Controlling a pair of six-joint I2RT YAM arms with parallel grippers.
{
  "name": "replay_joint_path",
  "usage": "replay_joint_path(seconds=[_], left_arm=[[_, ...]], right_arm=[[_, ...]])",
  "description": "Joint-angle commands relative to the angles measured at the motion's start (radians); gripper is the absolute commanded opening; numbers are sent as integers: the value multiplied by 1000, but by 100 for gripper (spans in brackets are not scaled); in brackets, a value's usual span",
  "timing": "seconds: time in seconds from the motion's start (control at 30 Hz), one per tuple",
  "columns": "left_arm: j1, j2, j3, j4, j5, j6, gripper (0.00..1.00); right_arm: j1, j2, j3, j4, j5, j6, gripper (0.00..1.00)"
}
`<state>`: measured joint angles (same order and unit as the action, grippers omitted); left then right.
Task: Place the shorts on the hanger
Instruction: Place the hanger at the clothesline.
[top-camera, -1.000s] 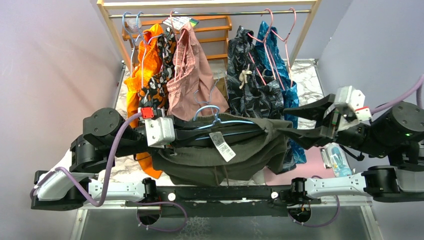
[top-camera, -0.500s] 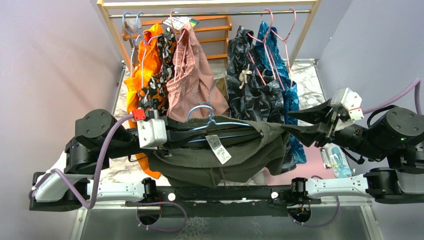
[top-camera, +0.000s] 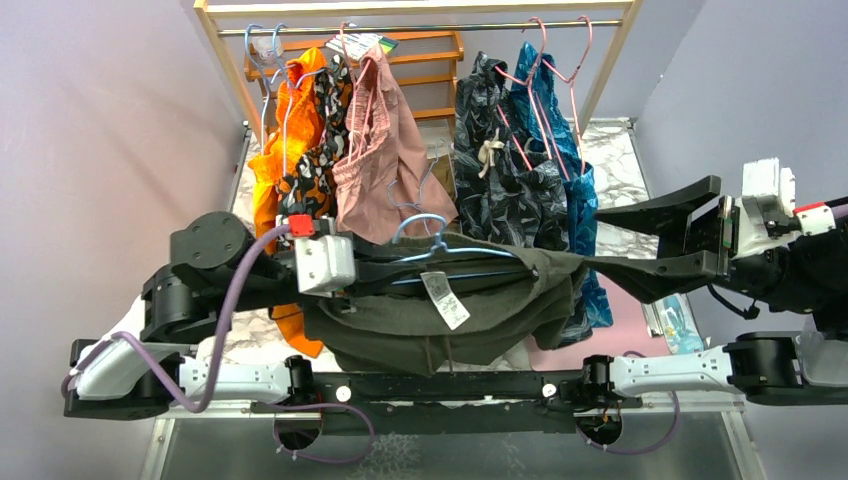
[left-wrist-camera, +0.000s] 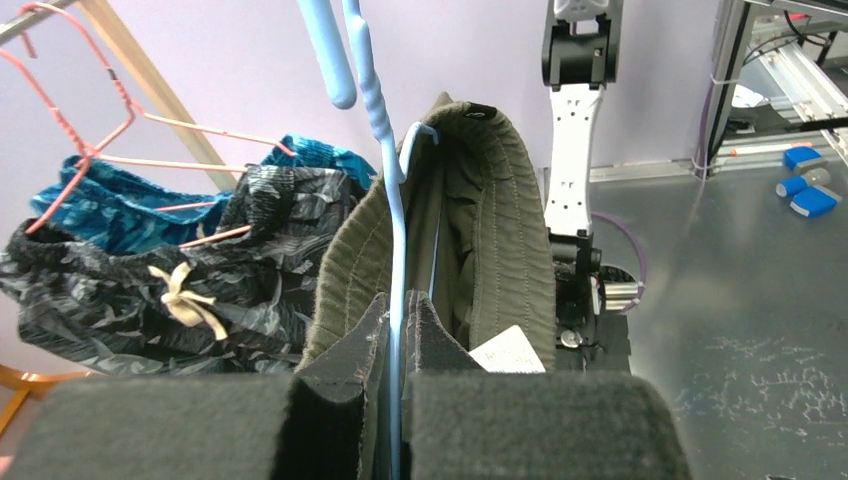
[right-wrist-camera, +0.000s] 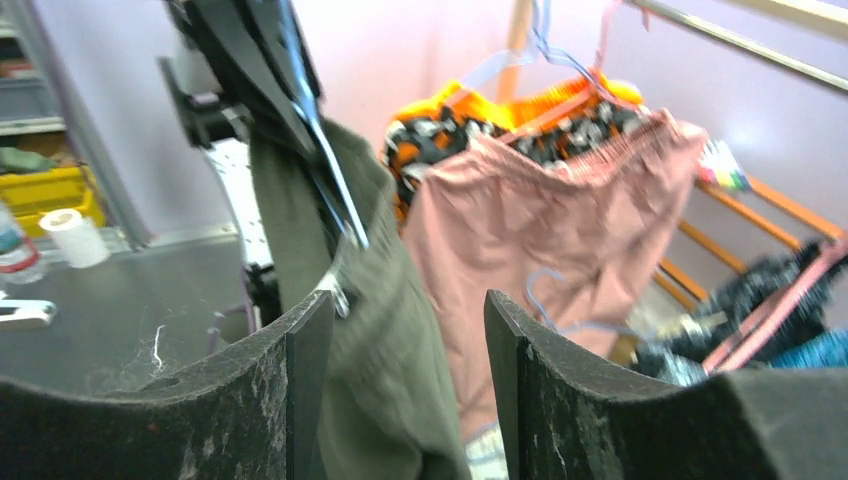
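Observation:
The dark olive shorts (top-camera: 440, 310) hang draped over the light-blue hanger (top-camera: 455, 249), white label showing. My left gripper (top-camera: 390, 270) reaches in from the left and is shut on the hanger. In the left wrist view, the hanger wire (left-wrist-camera: 397, 230) runs up from between the pressed pads (left-wrist-camera: 440, 340), with the shorts' waistband (left-wrist-camera: 490, 230) looped over it. My right gripper (top-camera: 592, 238) stands open at the shorts' right end, its lower finger against the cloth. In the right wrist view the olive shorts (right-wrist-camera: 385, 330) lie loose between the spread fingers (right-wrist-camera: 300, 370).
Behind stands a wooden rack (top-camera: 225, 60) whose rail carries orange shorts (top-camera: 285, 120), dusty-pink shorts (top-camera: 385, 160), dark leaf-print shorts (top-camera: 500, 170) and teal shorts (top-camera: 560, 120) on wire hangers, some pink (top-camera: 560, 60). A plastic bottle (top-camera: 680, 320) lies at the right.
My right gripper has drawn back to the right and its jaws have spread wider. The left arm, with hanger and shorts, shifted left and then back to the right.

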<state>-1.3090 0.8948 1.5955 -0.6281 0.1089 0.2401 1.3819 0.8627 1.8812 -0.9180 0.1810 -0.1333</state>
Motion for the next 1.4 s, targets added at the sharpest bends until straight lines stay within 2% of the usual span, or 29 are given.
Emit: replay_joint_path(seconds=[0.0,0.4,0.87,1.03,1.17,1.23,1.27,1.33,1.37], left_arm=[[4,53,41,88,65,-4,0],[4,138,93,88,118,22,0],[4,152,72,98,128,37,0],[4,159,70,106,133,39,0],[4,150,26,129,132,38,0],[4,136,-10,148,112,34,0],[4,129,-25,154,97,32,10],[4,112,-41,162,68,27,60],[4,99,-47,168,52,24,73]], right_arm=[[5,146,64,19,-208,-43,60],[5,231,-25,74,-264,-81,58],[5,188,-101,189,-304,-6,40],[5,193,-130,222,-303,15,29],[5,189,-155,246,-299,20,2],[5,180,-162,248,-285,20,1],[5,175,-157,243,-272,21,1],[5,160,-144,214,-233,21,1],[6,149,-138,198,-206,23,1]])
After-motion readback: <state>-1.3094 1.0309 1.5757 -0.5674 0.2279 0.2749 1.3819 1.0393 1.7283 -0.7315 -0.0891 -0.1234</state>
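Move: The hanger's neck, just under its hook, lies about 17 cm to the right hand's left, 2 cm back and some 2 cm lower. The hanger's near end is only 8 cm to that hand's left, 3 cm back and 3 cm below; the right end of the olive shorts' waistband is 4 cm left, 3 cm back and 4 cm below. The left hand already pinches the hanger; the neck is about 5 cm to its right, 1 cm ahead, level. The hanger's neck is brought to the right hand: the left hand carries it about 5 cm right and 3 down, mostly early on. The right hand reaches some 12 cm left, dipping, rising slightly and ending about 5 cm lower and a little back, turning 15 degrees counter-clockwise, over the waistband's right end and along the hanger. Its open fingers close and pinch the wire by the neck; then the left fingers open. ##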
